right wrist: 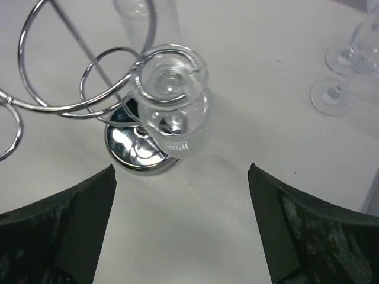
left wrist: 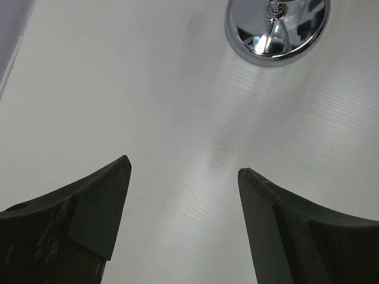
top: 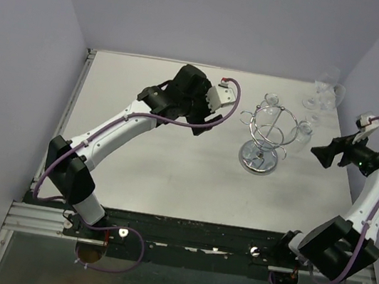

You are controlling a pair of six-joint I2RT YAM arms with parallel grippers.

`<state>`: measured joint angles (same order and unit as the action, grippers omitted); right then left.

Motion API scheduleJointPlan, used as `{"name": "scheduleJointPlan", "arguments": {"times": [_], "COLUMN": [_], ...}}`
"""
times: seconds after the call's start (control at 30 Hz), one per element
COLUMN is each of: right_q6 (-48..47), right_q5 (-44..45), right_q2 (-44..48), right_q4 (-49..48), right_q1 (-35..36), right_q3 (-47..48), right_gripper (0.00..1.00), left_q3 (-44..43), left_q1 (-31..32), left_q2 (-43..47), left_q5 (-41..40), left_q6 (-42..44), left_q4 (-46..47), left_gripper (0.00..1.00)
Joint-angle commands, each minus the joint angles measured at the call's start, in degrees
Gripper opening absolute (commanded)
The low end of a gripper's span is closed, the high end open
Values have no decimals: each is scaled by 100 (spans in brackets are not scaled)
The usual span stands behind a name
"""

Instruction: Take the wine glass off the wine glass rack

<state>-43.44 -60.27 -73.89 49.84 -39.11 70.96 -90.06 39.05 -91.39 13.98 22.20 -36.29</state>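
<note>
The chrome wine glass rack (top: 262,135) stands right of the table's middle, and its mirror disc base (right wrist: 139,151) shows in the right wrist view. A clear wine glass (right wrist: 170,97) hangs bowl-down from a curled hook on the rack's right side (top: 304,131). My right gripper (right wrist: 182,168) is open just short of this glass, with nothing between its fingers; from above it (top: 315,153) sits right of the rack. My left gripper (left wrist: 183,164) is open over bare table, left of the rack (top: 205,124), with the base (left wrist: 275,29) ahead of it.
Another glass (top: 272,99) hangs on the rack's far side. Two more wine glasses (top: 323,97) stand upright on the table at the back right, also in the right wrist view (right wrist: 343,77). Lilac walls close in the table on three sides.
</note>
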Motion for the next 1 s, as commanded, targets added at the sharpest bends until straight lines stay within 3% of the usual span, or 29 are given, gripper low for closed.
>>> {"name": "scheduleJointPlan", "arguments": {"times": [0.0, 0.57, 0.97], "right_q6": [-2079, -3284, -4120], "right_q5": [-1118, -1944, -1734], "right_q2": [656, -274, -1206], "right_q4": [113, 113, 96], "right_q1": [9, 62, 624], "right_q3": [-775, -997, -672], "right_gripper": [100, 97, 96], "left_q3": [50, -249, -582], "left_q1": [-90, -117, -161], "left_q2": [131, -265, -572], "left_q5": [255, 220, -27], "left_q6": [-110, -145, -75], "left_q4": [-158, -571, -870], "left_gripper": [89, 88, 88]}}
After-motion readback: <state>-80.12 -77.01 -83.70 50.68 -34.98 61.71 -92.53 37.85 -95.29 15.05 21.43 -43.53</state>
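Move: The near hanging wine glass, upside down on the rack's right side, is about 9 cm left of the right hand, 7 cm ahead and some 6 cm lower. The rack's stem stands around 9 cm left of that glass and 3 cm nearer the base; the far hanging glass is roughly 11 cm left of it and 7 cm farther out. The nearest standing glass is about 24 cm straight ahead of the right hand. From the left hand the near glass lies some 28 cm right, 4 cm ahead. Down by some 5.5 cm and left by about 4 cm, the right hand closes in on the near hanging glass, first swinging left and slightly back, then sinking as it eases forward. Its wrist turns counter-clockwise and its fingertips tilt up, over 20 degrees altogether, bringing the wide-open fingers to face the glass without visible contact. The empty left hand sinks about 3 cm, its open fingers tipping down a little. ##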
